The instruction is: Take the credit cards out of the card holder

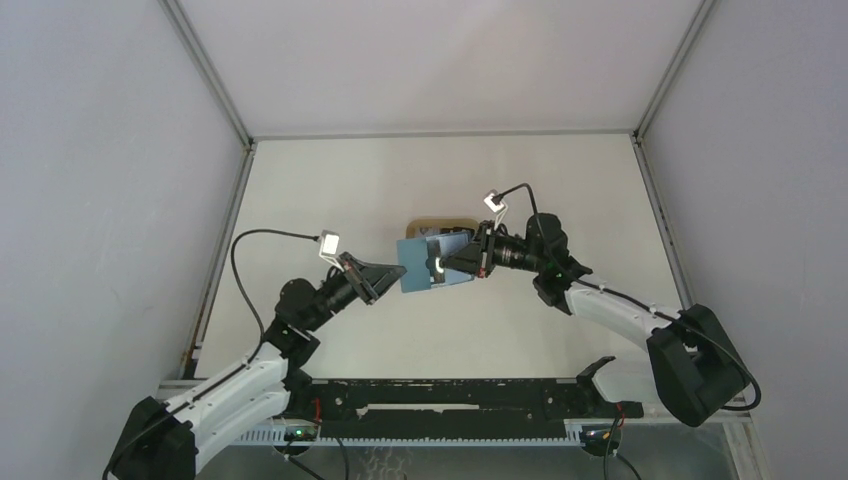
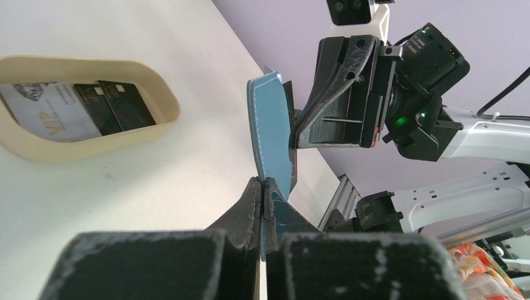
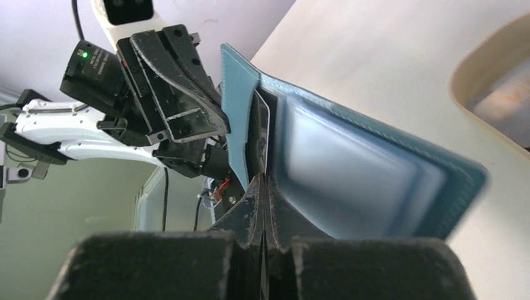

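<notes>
The teal-blue card holder (image 1: pixel 420 268) hangs open above the table between both arms. My left gripper (image 2: pixel 264 183) is shut on its lower edge, and the holder (image 2: pixel 273 140) rises edge-on from the fingertips. My right gripper (image 3: pixel 263 180) is shut on the edge of a dark credit card (image 3: pixel 262 128) that sticks out of a pocket of the holder (image 3: pixel 369 175). From above, the left gripper (image 1: pixel 397 272) meets the holder's left side and the right gripper (image 1: pixel 447 263) reaches over its right half to the card at its middle. A white card (image 2: pixel 44 111) and two black cards (image 2: pixel 119 105) lie in the tan tray.
The tan oval tray (image 2: pixel 94 149) sits on the table just behind the holder, partly hidden in the top view (image 1: pixel 440 221). Its rim shows blurred in the right wrist view (image 3: pixel 481 69). Grey walls enclose the table on three sides.
</notes>
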Tool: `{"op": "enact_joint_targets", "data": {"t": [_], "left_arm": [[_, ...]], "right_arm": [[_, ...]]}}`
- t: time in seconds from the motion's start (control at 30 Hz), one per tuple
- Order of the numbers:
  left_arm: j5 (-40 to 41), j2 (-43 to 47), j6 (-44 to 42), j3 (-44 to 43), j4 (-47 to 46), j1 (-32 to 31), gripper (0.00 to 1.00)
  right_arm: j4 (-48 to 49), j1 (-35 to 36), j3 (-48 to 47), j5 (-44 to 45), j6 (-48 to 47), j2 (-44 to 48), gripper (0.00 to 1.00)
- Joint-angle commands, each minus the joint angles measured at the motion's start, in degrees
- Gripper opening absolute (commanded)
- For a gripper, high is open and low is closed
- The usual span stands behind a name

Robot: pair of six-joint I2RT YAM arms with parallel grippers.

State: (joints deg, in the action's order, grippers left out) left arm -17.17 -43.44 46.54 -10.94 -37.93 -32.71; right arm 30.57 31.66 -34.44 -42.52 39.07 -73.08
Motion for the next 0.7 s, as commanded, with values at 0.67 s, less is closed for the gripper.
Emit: {"op": "enact_joint_targets", "data": {"t": [0.67], "left_arm": [[3.07,3.67,1.70,4.84,1.55,5.05,0.00]], "right_arm": [[-16.26,-8.49,-4.04,5.32,-7.42,-1.81,0.00]]}}
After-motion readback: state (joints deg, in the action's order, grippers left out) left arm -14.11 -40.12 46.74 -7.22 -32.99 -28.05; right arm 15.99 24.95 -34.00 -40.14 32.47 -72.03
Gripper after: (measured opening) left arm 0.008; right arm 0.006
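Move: The right hand already pinches a black card that still sits in the open blue card holder, and the beige tray it is bound for lies about 13 cm ahead of that hand, 1 cm to its right and 16 cm below. The holder's middle is about 1 cm ahead and 1 cm left of the right fingers, at roughly their height. For the left hand, pinching the holder's left edge, the tray is some 14 cm ahead, 7 cm right and 17 cm below. The right hand keeps its pinch on the black card and draws it rightwards out of the card holder while sinking, about 4.5 cm down and as much to the right, easing forward near the end as the fingertips tip down some 10 degrees. The left hand keeps hold of the holder and works against that pull, going about 3 cm left and 3.5 cm down with a little forward drift and a slight counter-clockwise turn, so both shut grippers part as they sink. ##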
